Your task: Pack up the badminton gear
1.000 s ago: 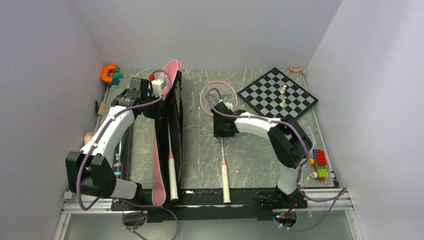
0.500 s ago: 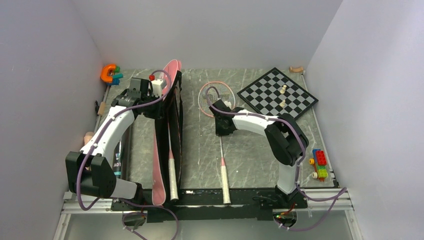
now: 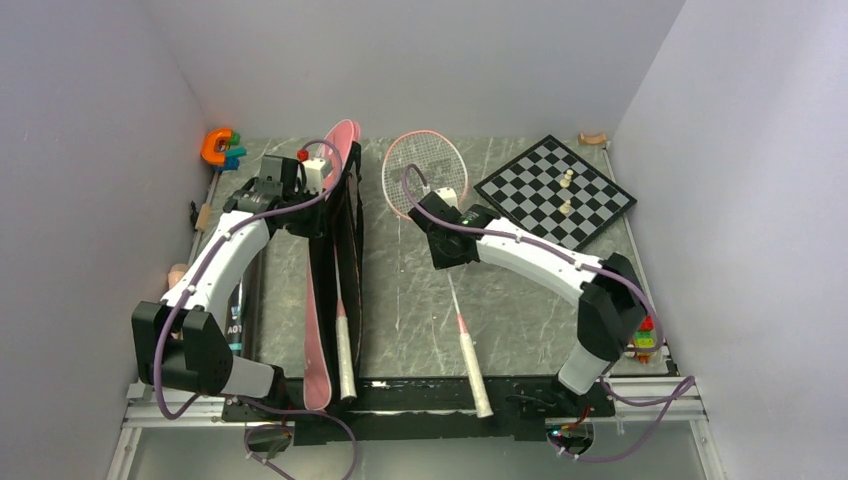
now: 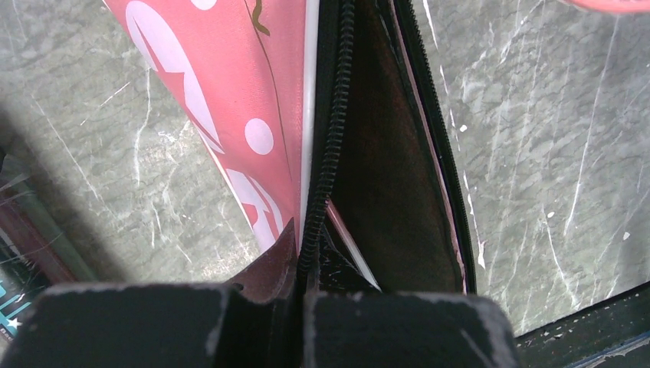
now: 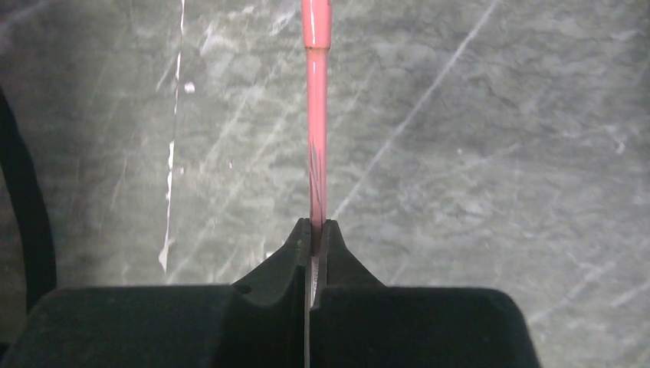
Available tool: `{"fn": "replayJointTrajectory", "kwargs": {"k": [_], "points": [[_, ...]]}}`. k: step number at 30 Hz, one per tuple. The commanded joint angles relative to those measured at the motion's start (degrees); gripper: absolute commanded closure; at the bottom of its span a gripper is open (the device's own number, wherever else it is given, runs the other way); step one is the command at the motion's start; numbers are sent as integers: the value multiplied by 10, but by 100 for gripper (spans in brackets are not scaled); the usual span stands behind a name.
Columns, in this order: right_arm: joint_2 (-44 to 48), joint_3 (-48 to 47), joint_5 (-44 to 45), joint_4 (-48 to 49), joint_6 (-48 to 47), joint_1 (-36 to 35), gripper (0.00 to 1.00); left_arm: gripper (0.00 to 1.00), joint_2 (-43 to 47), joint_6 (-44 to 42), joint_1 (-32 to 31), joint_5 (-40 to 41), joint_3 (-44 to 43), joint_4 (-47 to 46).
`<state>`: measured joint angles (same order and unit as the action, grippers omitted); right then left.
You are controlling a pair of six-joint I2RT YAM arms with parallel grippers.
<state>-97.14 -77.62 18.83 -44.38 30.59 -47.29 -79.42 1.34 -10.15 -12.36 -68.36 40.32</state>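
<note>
The pink racket bag (image 3: 320, 362) stands open on its edge left of centre, black lining (image 4: 383, 192) showing. My left gripper (image 3: 318, 212) (image 4: 303, 295) is shut on its zipper edge. One racket lies inside the bag, with its white handle (image 3: 346, 362) sticking out near the front. The second pink-framed racket (image 3: 425, 160) is tilted, its handle (image 3: 475, 378) pointing at the near edge. My right gripper (image 3: 447, 250) (image 5: 316, 230) is shut on its thin pink shaft (image 5: 316, 115). A dark tube (image 3: 235, 322) lies partly hidden under the left arm.
A black-and-white chessboard (image 3: 555, 190) with pale pieces sits at the back right, close to the racket head. An orange C-shaped toy (image 3: 215, 147) is in the back left corner. Coloured toy blocks (image 3: 641, 338) lie by the right arm. Grey walls close in on three sides.
My right gripper has shut on the racket shaft and carried it: the head moved toward the back and the handle swung right. The right arm rose. The left arm held still.
</note>
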Motion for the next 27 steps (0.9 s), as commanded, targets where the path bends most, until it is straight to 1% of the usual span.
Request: {"fn": "replayJointTrajectory", "kwargs": {"k": [1,6,9,13,19,27], "points": [[56,-35,42,-131,5,-33,100,100,-22,19,1,0,-32,9],[122,-34,67,-217,58,-102,100,100,-60,26,0,23,-57,19],[131,-42,67,-277,101,-151,100,100,-71,31,-4,44,-68,19],[127,-52,46,-305,145,-216,100,100,-85,33,-11,64,-80,26],[83,-70,21,-319,169,-278,100,100,-86,30,-22,72,-78,20],[0,-143,13,-319,140,-300,100,100,-86,25,-28,66,-79,23]]}}
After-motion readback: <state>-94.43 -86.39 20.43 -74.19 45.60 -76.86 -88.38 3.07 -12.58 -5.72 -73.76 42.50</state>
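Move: The open bag mouth, where the held racket is bound, has its middle about 26 cm left of the right hand, 3 cm back and 4 cm lower. The held racket's head is some 20 cm ahead of that hand and 5 cm left, roughly level; the packed racket's grip lies about 24 cm left, 19 cm back and 7 cm below it. From the left hand, gripping the bag's edge, the mouth's middle is about 4 cm right, 7 cm back and 8 cm down. The second racket, still pinched by the shaft just below its head, is carried about 18 cm back towards the base by the right hand, which rises some 6 cm, then sinks slightly while easing left towards the bag; the wrist turns about 15 degrees counter-clockwise. The left hand keeps its grip on the bag's edge and shifts it 2–3 cm down and 2 cm forward. ##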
